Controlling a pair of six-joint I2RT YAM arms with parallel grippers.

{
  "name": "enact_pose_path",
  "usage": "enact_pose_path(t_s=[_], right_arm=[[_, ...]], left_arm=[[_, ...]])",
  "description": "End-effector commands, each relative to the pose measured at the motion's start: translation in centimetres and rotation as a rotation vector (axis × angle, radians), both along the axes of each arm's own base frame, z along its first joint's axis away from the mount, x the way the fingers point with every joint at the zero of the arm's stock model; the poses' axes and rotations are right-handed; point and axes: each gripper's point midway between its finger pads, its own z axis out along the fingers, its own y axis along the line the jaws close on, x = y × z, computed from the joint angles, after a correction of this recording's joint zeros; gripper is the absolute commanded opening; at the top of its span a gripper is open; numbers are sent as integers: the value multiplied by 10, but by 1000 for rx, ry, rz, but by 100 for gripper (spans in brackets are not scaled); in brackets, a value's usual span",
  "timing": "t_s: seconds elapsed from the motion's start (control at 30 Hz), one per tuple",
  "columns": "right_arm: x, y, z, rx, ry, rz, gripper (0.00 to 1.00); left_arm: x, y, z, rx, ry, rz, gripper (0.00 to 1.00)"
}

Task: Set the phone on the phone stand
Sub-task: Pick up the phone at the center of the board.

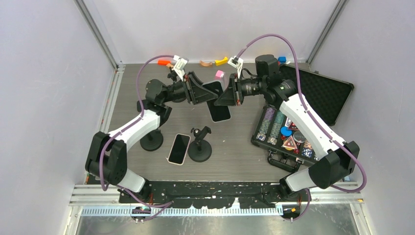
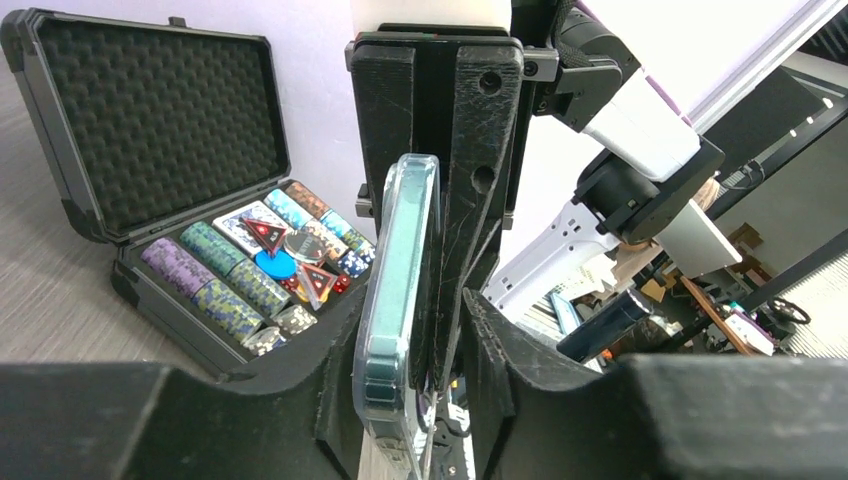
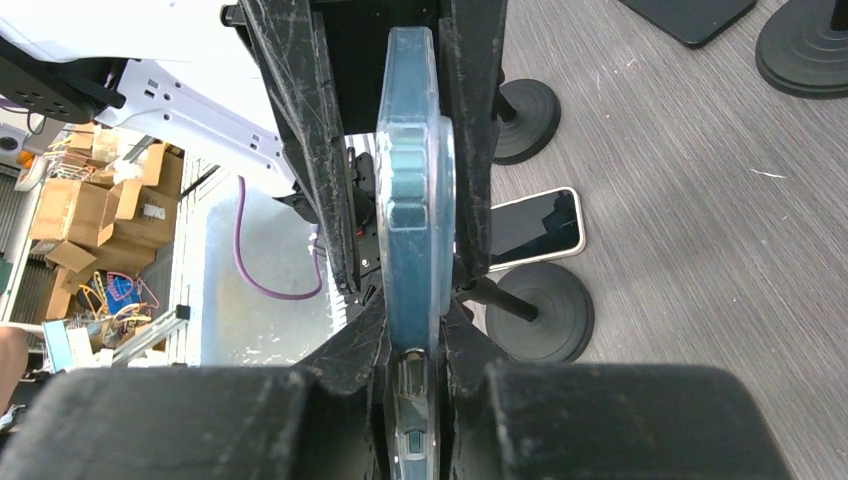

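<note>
A phone [image 1: 219,105] in a clear teal-edged case hangs in the air over the middle of the table, between both grippers. My right gripper [image 3: 413,320] is shut on the phone [image 3: 412,200], pinching its flat faces. From the opposite side my left gripper [image 2: 408,300] straddles the same phone [image 2: 400,290] together with one right finger. Its left finger lies against the phone's edge and a gap shows on the other side, so it stands open. A black phone stand [image 1: 200,144] with a round base stands below, toward the front, and shows in the right wrist view as a phone stand [image 3: 540,315].
A second phone [image 1: 178,149] lies flat, screen up, beside that stand. Another round-based stand [image 1: 151,142] is near the left arm. An open black case of poker chips [image 1: 293,132] sits on the right. Small coloured blocks [image 1: 219,74] lie at the back.
</note>
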Motion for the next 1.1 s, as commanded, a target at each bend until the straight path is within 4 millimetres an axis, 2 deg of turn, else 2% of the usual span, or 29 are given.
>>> enact_pose_path(t_s=[0.0, 0.17, 0.33, 0.47, 0.53, 0.57, 0.67, 0.7, 0.77, 0.87, 0.97, 1.03, 1.07], right_arm=[[-4, 1, 21, 61, -66, 37, 0], [-4, 1, 16, 54, -60, 39, 0], [-5, 0, 10, 46, -56, 37, 0], [-3, -2, 2, 21, -56, 18, 4], [-3, -5, -2, -3, -67, 6, 19], [-1, -7, -2, -15, -85, -8, 34], [1, -14, -8, -56, -111, -43, 59], [3, -17, -9, -70, -126, -62, 71], [3, -22, -12, -100, -140, -89, 84], [2, -30, -21, -152, -179, -99, 89], [-2, -35, -31, -192, -188, -103, 88], [-9, -33, -44, -249, -208, -81, 86], [-18, -26, -50, -269, -222, -50, 85]], left_arm=[[-13, 4, 21, -32, -92, -4, 36], [-10, 3, 20, -32, -85, 0, 22], [-10, 3, 19, -32, -79, 0, 2], [-8, 6, 20, -36, -73, 19, 0], [-6, 10, 21, -38, -70, 36, 0], [-5, 12, 23, -42, -75, 46, 0], [-2, 21, 29, -46, -90, 69, 0], [-1, 25, 31, -45, -99, 78, 0], [0, 31, 37, -30, -107, 93, 0], [-1, 41, 44, 15, -134, 121, 0], [-4, 49, 44, 119, -200, 173, 0], [-10, 55, 46, 187, -211, 178, 0], [-12, 58, 46, 216, -196, 181, 0]])
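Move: The phone, still held up by my right hand, sits between my left hand's half-open fingers, its middle about 2 cm back, 2 cm right and 3 cm below. From the left hand, the nearest phone stand is some 7 cm back, 4 cm left and 20 cm down, and the pink metronome about 17 cm ahead, 4 cm right and 20 cm down. For my right hand the phone's middle is roughly 1 cm back, 2 cm left and level. I shut my left fingers on the phone's upper left edge while both hands stay nearly still. Once it is pinched, I spread my right fingers wide to let go and back them off about 3 cm down and 3 cm right, fingertips dipping some 10 degrees; meanwhile my left hand draws the phone about 4 cm left, rising slightly at the end. ##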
